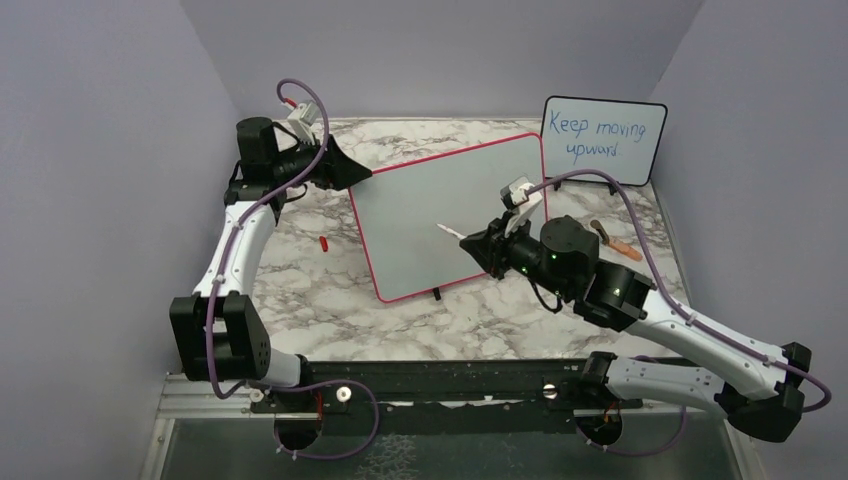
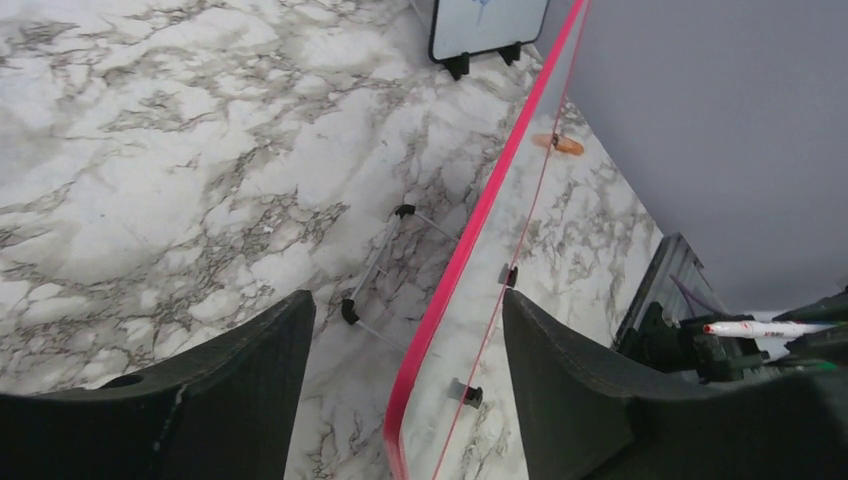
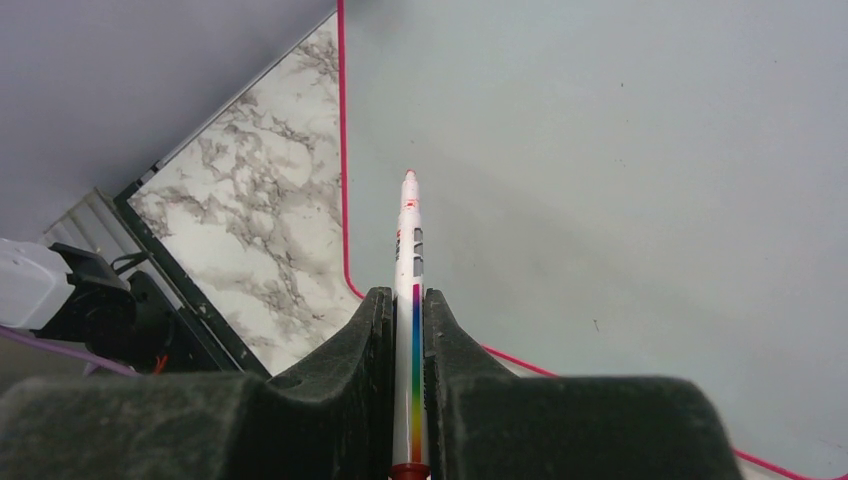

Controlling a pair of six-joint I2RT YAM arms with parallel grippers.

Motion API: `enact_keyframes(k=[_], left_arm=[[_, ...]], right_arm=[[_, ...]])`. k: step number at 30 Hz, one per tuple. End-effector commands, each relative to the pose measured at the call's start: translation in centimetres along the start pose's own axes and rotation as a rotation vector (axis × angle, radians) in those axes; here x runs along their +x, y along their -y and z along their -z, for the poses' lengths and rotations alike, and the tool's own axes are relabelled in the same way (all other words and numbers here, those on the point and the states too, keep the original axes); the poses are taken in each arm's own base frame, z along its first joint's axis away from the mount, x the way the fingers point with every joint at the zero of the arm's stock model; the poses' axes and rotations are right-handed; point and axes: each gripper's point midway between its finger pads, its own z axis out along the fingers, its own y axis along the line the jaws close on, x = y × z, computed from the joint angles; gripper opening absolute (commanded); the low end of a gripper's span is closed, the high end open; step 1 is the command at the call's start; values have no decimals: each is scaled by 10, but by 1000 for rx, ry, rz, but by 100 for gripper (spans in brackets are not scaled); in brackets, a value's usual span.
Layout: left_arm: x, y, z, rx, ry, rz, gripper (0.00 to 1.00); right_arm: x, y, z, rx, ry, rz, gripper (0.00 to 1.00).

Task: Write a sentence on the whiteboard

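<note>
The whiteboard [image 1: 420, 200], red-framed with black feet, stands tilted in the middle of the marble table. Its face is blank, with no red sentence on it. My left gripper [image 1: 350, 170] is open at the board's upper left corner. In the left wrist view its jaws [image 2: 405, 300] stand wide apart on either side of the red edge [image 2: 470, 240], not touching it. My right gripper [image 1: 482, 240] is shut on a white marker [image 1: 450, 231]. In the right wrist view the marker [image 3: 408, 240], with a rainbow stripe, points at the board face [image 3: 620, 200], its tip still well short of the surface.
A smaller black-framed board [image 1: 603, 138] with blue writing "Keep moving upward" stands at the back right, and also shows in the left wrist view [image 2: 490, 20]. A small red cap [image 1: 323, 243] lies left of the whiteboard. An orange-handled tool [image 1: 615, 242] lies to its right.
</note>
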Motion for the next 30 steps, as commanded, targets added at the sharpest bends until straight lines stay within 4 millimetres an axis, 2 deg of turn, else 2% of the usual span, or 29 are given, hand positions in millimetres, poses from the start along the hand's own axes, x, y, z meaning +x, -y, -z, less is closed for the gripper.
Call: enact_keyframes(k=[1,4,8,11,16,24,28,30], left_arm=[[1,14,-5,164,-22,-26,65],[9,16,-8,210,-39,-15,58],[23,22,-14,260,-69,1,41],[25,25,-14,279,-59,-7,28],[32,30,-12,293,-51,-2,20],[45,39,-6,305,-19,-13,1],[51,41,-3,298,-16,-25,0],[59,49,-6,316,-30,-35,0]], right_arm=[[-9,-4,-5,-9,-5,35,1],[-9,-8,-9,-24,-10,42,1],[-8,-12,-15,-43,-16,49,1],[-8,-16,-17,-58,-20,57,1],[-9,-17,-20,-61,-25,66,1],[-11,-20,-28,-49,-60,62,1],[-9,-20,-32,-16,-74,66,0],[-12,-19,-31,8,-66,73,0]])
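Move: The left hand's half-open fingers are poised by the left end of the whiteboard's red top edge, which lies about 4 cm to the right, 3 cm below and 1 cm back. From that hand the marker is roughly 14 cm back, 22 cm right and level; the red cap lies 8 cm back, 13 cm left and 27 cm down. From the right hand, the board face's upper left part is about 12 cm ahead, 16 cm left and 6 cm lower; that edge is 16 cm ahead, 20 cm left, 4 cm below. The left hand eases right and down onto the left end of the whiteboard's top edge, shutting its fingers until they pinch the red rim, and then draws back towards the base, about 5 cm in all, while turning some 15 degrees clockwise. Meanwhile the right hand keeps its grip on the marker and carries it about 4 cm to the left across the front of the board, dipping slightly and coming back up. ##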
